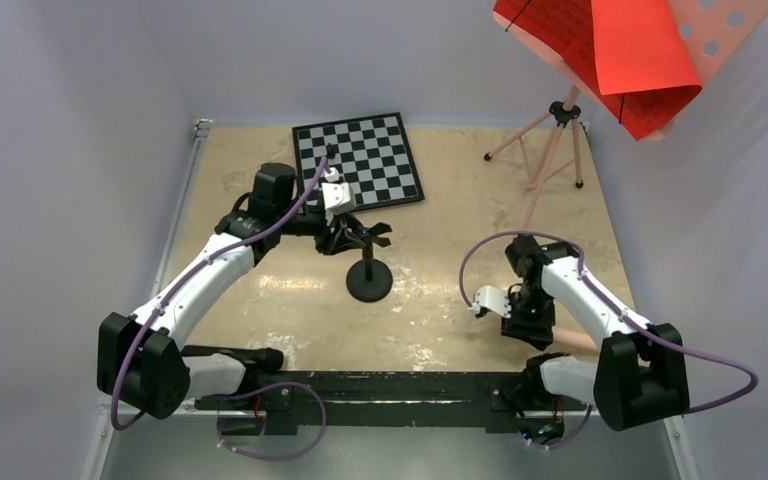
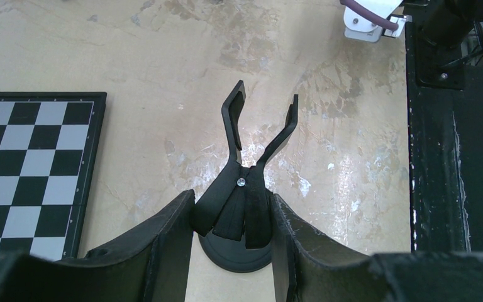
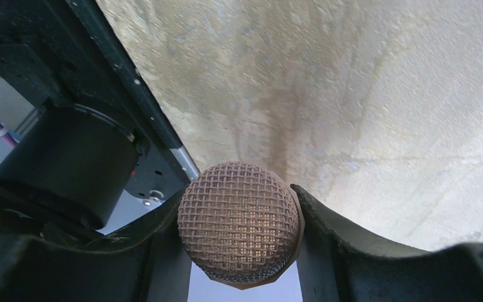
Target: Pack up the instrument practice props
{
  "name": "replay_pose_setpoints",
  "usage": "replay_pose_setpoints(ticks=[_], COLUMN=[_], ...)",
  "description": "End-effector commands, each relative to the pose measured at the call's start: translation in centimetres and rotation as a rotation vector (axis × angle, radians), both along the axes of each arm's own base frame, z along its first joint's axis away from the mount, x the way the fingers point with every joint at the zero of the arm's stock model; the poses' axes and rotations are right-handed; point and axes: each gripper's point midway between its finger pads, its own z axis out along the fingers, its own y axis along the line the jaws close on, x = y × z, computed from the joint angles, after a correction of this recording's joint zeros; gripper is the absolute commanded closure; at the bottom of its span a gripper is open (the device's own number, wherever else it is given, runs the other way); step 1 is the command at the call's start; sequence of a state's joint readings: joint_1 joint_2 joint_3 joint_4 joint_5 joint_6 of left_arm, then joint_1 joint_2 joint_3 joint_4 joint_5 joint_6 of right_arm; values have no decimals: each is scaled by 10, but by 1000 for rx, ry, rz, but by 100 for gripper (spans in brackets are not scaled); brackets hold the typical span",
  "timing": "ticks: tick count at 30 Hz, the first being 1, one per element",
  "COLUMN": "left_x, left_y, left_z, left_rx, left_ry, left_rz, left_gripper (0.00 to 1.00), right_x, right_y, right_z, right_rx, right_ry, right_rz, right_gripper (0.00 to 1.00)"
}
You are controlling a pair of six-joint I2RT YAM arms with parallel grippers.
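Observation:
A black peg stand (image 1: 369, 278) with a round base stands mid-table. My left gripper (image 1: 352, 234) is shut on its forked top piece (image 2: 261, 126), a finger against each side, with the base (image 2: 236, 255) below my left gripper (image 2: 231, 202). My right gripper (image 3: 239, 217) is shut on the mesh ball head (image 3: 239, 226) of the peach tube (image 1: 575, 340), low near the right arm's base (image 1: 525, 325). The pink music stand (image 1: 552, 140) stands at the back right on thin tripod legs. Red printed sheets (image 1: 610, 50) hang over its perforated desk (image 1: 725, 25).
A black-and-white chessboard (image 1: 360, 160) lies flat at the back, just behind the left gripper, and shows at the left of the left wrist view (image 2: 31, 170). A black rail (image 1: 400, 390) runs along the near edge between the arm bases. Grey walls enclose the table.

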State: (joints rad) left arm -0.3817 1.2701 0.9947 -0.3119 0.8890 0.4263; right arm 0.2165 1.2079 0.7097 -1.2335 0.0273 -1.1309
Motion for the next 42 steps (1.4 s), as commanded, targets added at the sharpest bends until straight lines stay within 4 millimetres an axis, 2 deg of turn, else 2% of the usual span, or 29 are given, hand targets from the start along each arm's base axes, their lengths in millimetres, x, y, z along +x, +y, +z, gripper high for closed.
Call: replay_pose_setpoints(ticks=[1, 5, 7, 8, 9, 10, 16, 21, 25, 28, 31, 36, 40, 42], left_x=[0, 0, -1, -1, 0, -1, -3, -5, -1, 4, 15, 35, 43, 47], left_y=[-1, -1, -1, 0, 0, 0, 0, 2, 4, 17, 43, 101, 149, 180], left_z=[-5, -5, -5, -5, -5, -5, -5, -6, 12, 34, 54, 79, 80, 78], left_rx=[1, 0, 1, 2, 2, 2, -1, 3, -13, -14, -15, 1, 96, 154], left_ry=[26, 28, 26, 26, 25, 25, 27, 28, 20, -15, -34, -42, -112, -141], left_rz=[2, 0, 0, 0, 1, 0, 0, 3, 52, 133, 271, 565, 813, 978], left_gripper=[100, 100, 100, 100, 100, 100, 100, 100, 100, 100, 100, 100, 100, 100], right_x=[-13, -17, -19, -20, -20, -20, -11, -1, 14, 30, 46, 70, 90, 100], right_y=[10, 16, 16, 15, 15, 16, 25, 39, 54, 65, 76, 95, 107, 112], right_z=[-8, -6, -4, -4, -3, -3, 7, 35, 61, 80, 97, 122, 138, 146], right_rx=[68, 92, 87, 82, 81, 85, 132, 196, 273, 325, 375, 459, 510, 530], right_ry=[54, 98, 126, 136, 143, 144, 104, 64, -2, -67, -111, -165, -194, -210], right_rz=[-6, -15, -25, -32, -34, -33, -51, -94, -111, -140, -179, -241, -286, -310], right_gripper=[70, 65, 53, 43, 13, 3, 1, 1, 1, 1, 1, 1, 1, 1])
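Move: The right hand already holds the microphone by its head end, handle to the right; its resting spot on the near right tabletop is centred about 4 cm right, 1 cm back and 2 cm below, and the pink tripod's nearest foot stands some 24 cm ahead and 2 cm left. The left hand grips the microphone stand below its clip, the stand's middle about 9 cm straight below; the chessboard's middle is roughly 32 cm ahead, 3 cm left and 20 cm down. The right hand eases the held microphone about 1 cm down and slightly back to the tabletop, opens its fingers wide to let go, then rises some 13 cm away from it while travelling forward and left. Late on, after waiting, the left hand keeps its grip on the microphone stand and swings it left about 12 cm, rising a little and also moving slightly forward, the wrist turning some 40 degrees counter-clockwise. ##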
